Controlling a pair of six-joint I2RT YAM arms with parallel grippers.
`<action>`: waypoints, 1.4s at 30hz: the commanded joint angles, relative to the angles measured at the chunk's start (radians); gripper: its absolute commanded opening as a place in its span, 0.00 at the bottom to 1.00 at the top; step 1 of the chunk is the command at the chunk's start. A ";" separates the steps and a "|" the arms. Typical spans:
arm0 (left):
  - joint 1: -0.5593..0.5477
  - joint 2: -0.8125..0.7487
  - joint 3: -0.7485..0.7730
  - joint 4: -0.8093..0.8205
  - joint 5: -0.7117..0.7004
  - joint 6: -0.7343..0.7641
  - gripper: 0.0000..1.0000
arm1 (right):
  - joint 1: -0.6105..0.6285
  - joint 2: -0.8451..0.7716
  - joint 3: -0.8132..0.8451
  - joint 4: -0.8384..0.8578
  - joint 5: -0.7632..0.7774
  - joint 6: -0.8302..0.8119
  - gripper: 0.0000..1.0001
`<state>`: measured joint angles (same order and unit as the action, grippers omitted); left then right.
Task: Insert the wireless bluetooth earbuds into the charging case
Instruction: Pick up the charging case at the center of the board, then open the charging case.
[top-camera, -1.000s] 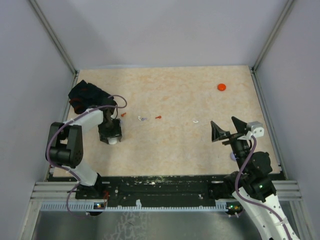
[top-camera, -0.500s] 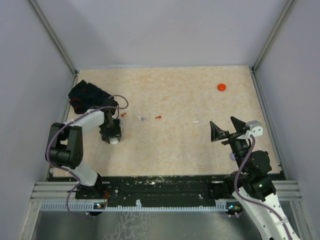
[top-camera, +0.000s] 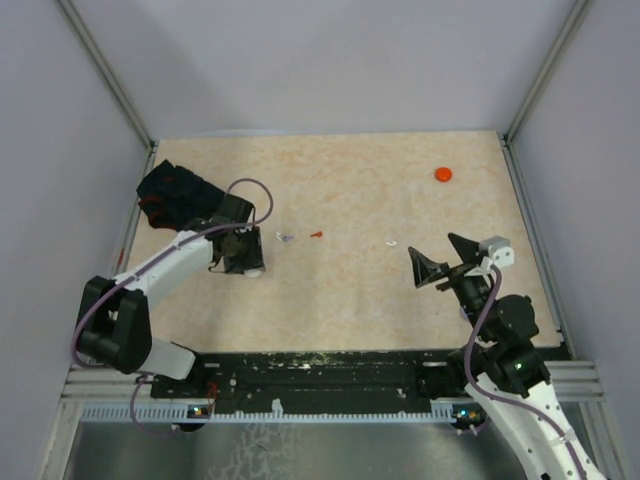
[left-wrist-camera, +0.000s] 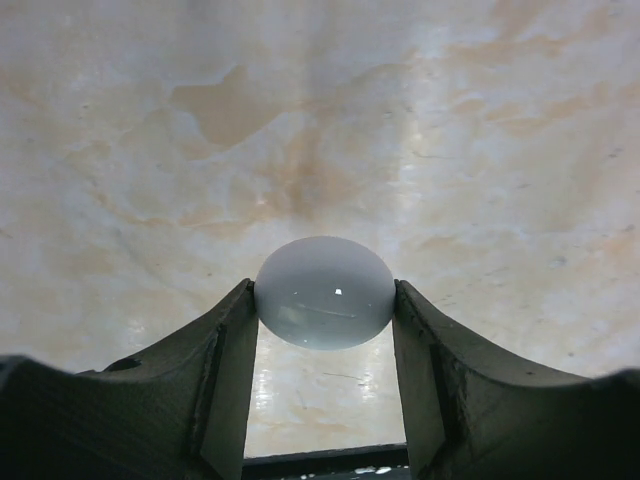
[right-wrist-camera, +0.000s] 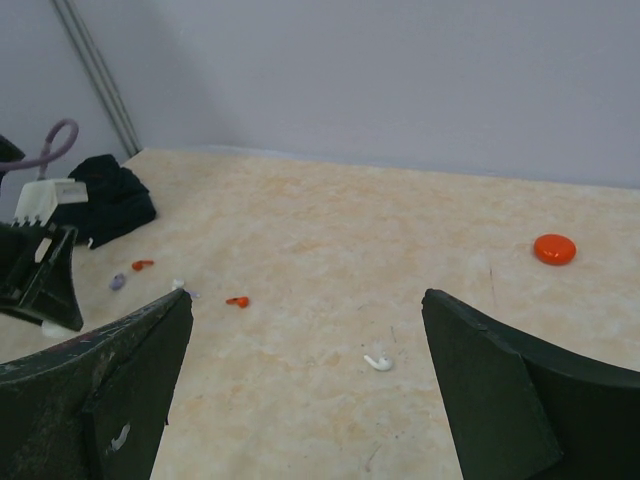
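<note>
A smooth white rounded charging case (left-wrist-camera: 324, 292) sits pinched between the fingertips of my left gripper (left-wrist-camera: 325, 296), which is shut on it just above the tabletop; from above this gripper (top-camera: 247, 260) is at the left. Tiny earbuds lie scattered mid-table: a red one (top-camera: 316, 235), a pale purple one (top-camera: 285, 238) and a white one (top-camera: 391, 242). The right wrist view shows the white earbud (right-wrist-camera: 378, 362), the red one (right-wrist-camera: 237, 301), another red one (right-wrist-camera: 142, 265) and a purple one (right-wrist-camera: 117, 282). My right gripper (top-camera: 437, 262) hangs open and empty, short of the white earbud.
A round red disc (top-camera: 442, 174) lies at the far right. A black cloth (top-camera: 175, 192) with red marks is bunched at the far left, just behind the left arm. Walls and frame posts enclose the table on three sides.
The left jaws closed in on the white case, and the left arm swung it to the right and slightly farther out. The right gripper shifted a little to the left, still open.
</note>
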<state>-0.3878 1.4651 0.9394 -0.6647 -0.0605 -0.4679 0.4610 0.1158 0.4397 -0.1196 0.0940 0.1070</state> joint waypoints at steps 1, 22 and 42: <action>-0.057 -0.096 0.000 0.089 0.012 -0.069 0.47 | 0.011 0.046 0.066 0.035 -0.095 0.025 0.97; -0.371 -0.270 -0.041 0.419 -0.092 -0.199 0.45 | 0.011 0.242 0.060 0.116 -0.189 0.211 0.98; -0.607 -0.134 0.062 0.516 -0.262 -0.164 0.46 | 0.011 0.390 0.012 0.263 -0.349 0.285 0.95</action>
<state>-0.9703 1.3037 0.9520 -0.2031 -0.2783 -0.6834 0.4629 0.5007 0.4191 0.0731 -0.2173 0.3775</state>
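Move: The charging case is already pinched in the left hand, some 5 cm above the board. The open space it is taken to, over the board's middle, lies about 20 cm right of that hand, 2 cm back and 12 cm up. On the board, the white-and-lavender earbuds lie roughly 12 cm ahead and 6 cm right, the orange earbud 13 cm ahead and 14 cm right. From the right hand, the case is about 39 cm left, 5 cm ahead and 23 cm below. The charging case, still gripped between the left fingertips, is carried about 20 cm right and some 12 cm up towards the board's middle, climbing fastest early on, while the wrist swings the fingers forward and to the right. The open, empty right hand comes to meet it, going about 8 cm left and 5 cm down, tipping down and turning counter-clockwise nearly 20 degrees. ##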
